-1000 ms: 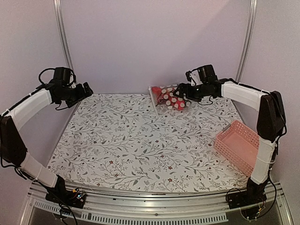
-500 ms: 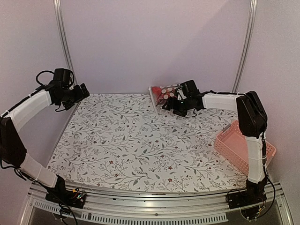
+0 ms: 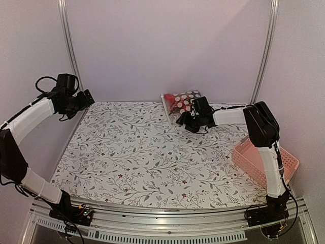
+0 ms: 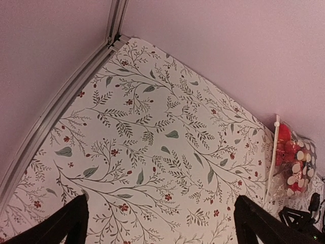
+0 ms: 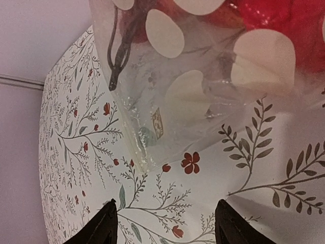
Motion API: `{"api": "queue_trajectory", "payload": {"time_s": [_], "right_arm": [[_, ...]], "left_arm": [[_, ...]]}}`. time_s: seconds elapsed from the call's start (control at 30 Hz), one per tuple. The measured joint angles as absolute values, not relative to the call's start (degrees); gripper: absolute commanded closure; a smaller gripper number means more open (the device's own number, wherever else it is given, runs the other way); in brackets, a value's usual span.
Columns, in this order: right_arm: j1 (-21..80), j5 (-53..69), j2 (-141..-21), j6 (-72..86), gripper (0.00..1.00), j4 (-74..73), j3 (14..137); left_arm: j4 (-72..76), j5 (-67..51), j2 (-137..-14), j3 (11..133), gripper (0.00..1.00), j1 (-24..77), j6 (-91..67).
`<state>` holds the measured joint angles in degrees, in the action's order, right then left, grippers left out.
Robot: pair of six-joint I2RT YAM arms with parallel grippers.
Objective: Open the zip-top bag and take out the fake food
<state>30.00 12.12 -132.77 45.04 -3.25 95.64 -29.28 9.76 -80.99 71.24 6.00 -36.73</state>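
The zip-top bag [image 3: 179, 103] lies at the back of the table, clear with white dots, its zip strip along the left edge. Red fake food [image 3: 177, 101] shows through the plastic. My right gripper [image 3: 184, 121] sits low on the table at the bag's near edge. In the right wrist view the bag [image 5: 193, 71] and the red food [image 5: 274, 20] fill the top, and the bag's corner lies just ahead of my open right gripper [image 5: 167, 223], nothing between the tips. My left gripper [image 3: 89, 96] hovers open at the far left; its wrist view shows the bag [image 4: 290, 162] far right.
A pink lattice basket [image 3: 261, 157] stands at the right edge, beside the right arm's upright link. The floral cloth [image 3: 142, 152] covers the table. Metal posts [image 3: 66, 46] rise at the back corners, and a wall closes the back.
My right arm has swung down and leftward from beside the bag to its near corner at table level, jaws narrowing somewhat. The left arm has drawn back slightly.
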Motion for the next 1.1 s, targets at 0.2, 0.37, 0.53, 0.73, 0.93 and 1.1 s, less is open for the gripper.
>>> {"api": "queue_trajectory", "payload": {"time_s": [0.2, 0.37, 0.53, 0.73, 0.93, 1.1], "right_arm": [[30.0, 8.2, -135.8, 47.5, 0.49, 0.0, 98.0], [30.0, 6.1, -139.1, 49.2, 0.53, 1.6, 102.1], [30.0, 5.0, -144.3, 50.9, 0.62, 2.8, 108.2], [30.0, 4.8, -146.3, 53.3, 1.0, 3.4, 110.0], [30.0, 5.2, -145.1, 53.3, 1.0, 4.3, 107.0], [29.9, 8.2, -139.8, 50.9, 1.0, 3.8, 100.0]], "left_arm": [[-29.3, 10.2, -81.0, 71.2, 0.0, 6.0, -37.6], [-29.3, 11.0, -80.6, 70.0, 0.0, 6.0, -37.8], [-29.5, 12.0, -79.3, 68.7, 0.0, 6.0, -37.8], [-29.5, 13.2, -79.0, 68.5, 0.0, 6.0, -37.5], [-29.5, 13.1, -79.2, 68.4, 0.0, 6.0, -36.1], [-27.5, 9.6, -79.5, 67.1, 0.0, 6.0, -34.0]]}}
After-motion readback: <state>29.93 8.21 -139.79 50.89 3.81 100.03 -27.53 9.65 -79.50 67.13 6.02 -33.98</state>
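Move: Just in front of the right hand lies the zip-top bag, its middle about 10 cm ahead, 2 cm to the left and 2 cm lower. Its pale zip strip runs some 10 cm to the hand's left and 9 cm ahead; the red fake food inside sits about 7 cm left and 13 cm ahead. From the left hand the bag is roughly 19 cm ahead, 46 cm to the right and 21 cm below. Reaching forward about 6.5 cm and sinking some 2 cm over the near side of the bag, the right hand turns about 10 degrees clockwise while its part-open fingers shut fully, pinching the clear film. Then it draws back about 3 cm, still low and shut, pulling the film towards the robot. ##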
